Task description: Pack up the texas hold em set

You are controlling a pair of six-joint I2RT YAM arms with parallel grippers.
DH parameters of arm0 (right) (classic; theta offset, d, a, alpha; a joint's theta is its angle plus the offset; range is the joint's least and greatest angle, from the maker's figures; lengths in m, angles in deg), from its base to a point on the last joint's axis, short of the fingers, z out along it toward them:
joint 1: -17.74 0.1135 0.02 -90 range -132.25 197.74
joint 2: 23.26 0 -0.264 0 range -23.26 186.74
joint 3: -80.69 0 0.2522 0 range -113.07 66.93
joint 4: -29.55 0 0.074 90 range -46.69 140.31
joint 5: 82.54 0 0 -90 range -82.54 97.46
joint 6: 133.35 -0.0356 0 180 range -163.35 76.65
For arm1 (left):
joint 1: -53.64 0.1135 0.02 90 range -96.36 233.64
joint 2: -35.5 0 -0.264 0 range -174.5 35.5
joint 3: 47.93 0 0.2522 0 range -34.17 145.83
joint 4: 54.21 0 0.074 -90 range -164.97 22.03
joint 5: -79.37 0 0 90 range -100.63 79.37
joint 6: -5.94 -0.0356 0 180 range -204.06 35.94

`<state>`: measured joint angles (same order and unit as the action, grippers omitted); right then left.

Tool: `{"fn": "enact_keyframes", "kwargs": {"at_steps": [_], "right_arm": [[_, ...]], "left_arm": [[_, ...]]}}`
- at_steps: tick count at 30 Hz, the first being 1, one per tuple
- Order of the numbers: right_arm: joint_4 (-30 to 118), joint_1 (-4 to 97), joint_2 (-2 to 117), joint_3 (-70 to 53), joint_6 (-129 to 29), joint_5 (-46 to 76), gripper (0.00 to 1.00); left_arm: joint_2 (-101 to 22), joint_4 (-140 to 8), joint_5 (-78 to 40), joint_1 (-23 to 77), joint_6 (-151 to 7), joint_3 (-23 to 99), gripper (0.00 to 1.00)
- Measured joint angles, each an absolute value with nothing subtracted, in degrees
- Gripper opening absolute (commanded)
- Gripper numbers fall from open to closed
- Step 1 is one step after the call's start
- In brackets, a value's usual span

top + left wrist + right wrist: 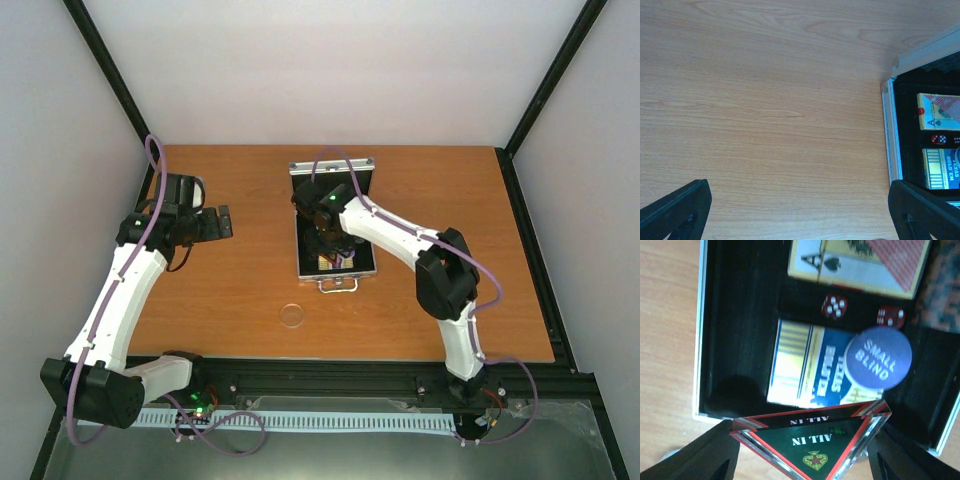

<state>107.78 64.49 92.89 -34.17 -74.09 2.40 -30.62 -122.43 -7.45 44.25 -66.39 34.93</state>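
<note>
The silver case [365,262] lies open at the table's middle, lid [333,172] raised at the back. My right gripper [805,447] hangs over the case's near end, shut on the black "ALL IN" triangle [815,437], whose corners rest against both fingers. Below it in the black lining lie the blue-yellow deck [805,365] with the blue "SMALL BLIND" disc [879,357] on top, two red dice [834,306], the pink deck [860,260] and brown chips [940,280]. A clear disc [292,315] lies on the wood in front of the case. My left gripper [800,215] is open over bare wood, left of the case [887,130].
The wooden table [250,290] ends in a black frame rail [350,370] along the near side. White walls with black corner posts [115,80] enclose the back and sides. The left arm [125,290] reaches along the table's left edge.
</note>
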Motion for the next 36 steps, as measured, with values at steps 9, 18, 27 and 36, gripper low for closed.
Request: {"fn": "enact_keyframes", "kwargs": {"at_steps": [9, 18, 27, 36], "right_arm": [[106.7, 62.3, 102.1, -42.5, -69.9, 2.1, 0.57], [106.3, 61.1, 104.4, -43.8, -67.8, 2.3, 0.57], [105.2, 60.8, 106.4, -44.2, -66.5, 3.4, 0.60], [105.2, 60.7, 107.1, -44.2, -66.2, 3.4, 0.84]], "left_arm": [[-30.6, -122.4, -7.4, 44.3, -66.4, 34.9, 1.00], [-30.6, -122.4, -7.2, 44.3, -66.4, 34.9, 1.00], [-30.9, -122.4, -7.2, 44.3, -66.4, 34.9, 1.00], [-31.4, -122.4, -7.2, 44.3, -66.5, 34.9, 1.00]]}}
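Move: Within the open case, the Texas Hold'em box lies about 4 cm ahead, 2 cm right and 8 cm below the right hand, which already holds the ALL IN triangle. The small blind disc lies on the box's right part, about 4 cm ahead and 6 cm right of the hand; the nearer die is some 8 cm ahead and 3 cm right, the ace card pack 12 cm ahead and 4 cm right. From the left hand the box is roughly 4 cm ahead, 24 cm right and 22 cm below. Carrying the ALL IN triangle forward and down into the case, the right hand goes about 5 cm out and sinks some 5 cm, first both at once, then, after a brief check, straight down for the last 2 cm. It stops over the left back part of the Texas Hold'em box, beside the dice, with the fingers keeping their hold. ##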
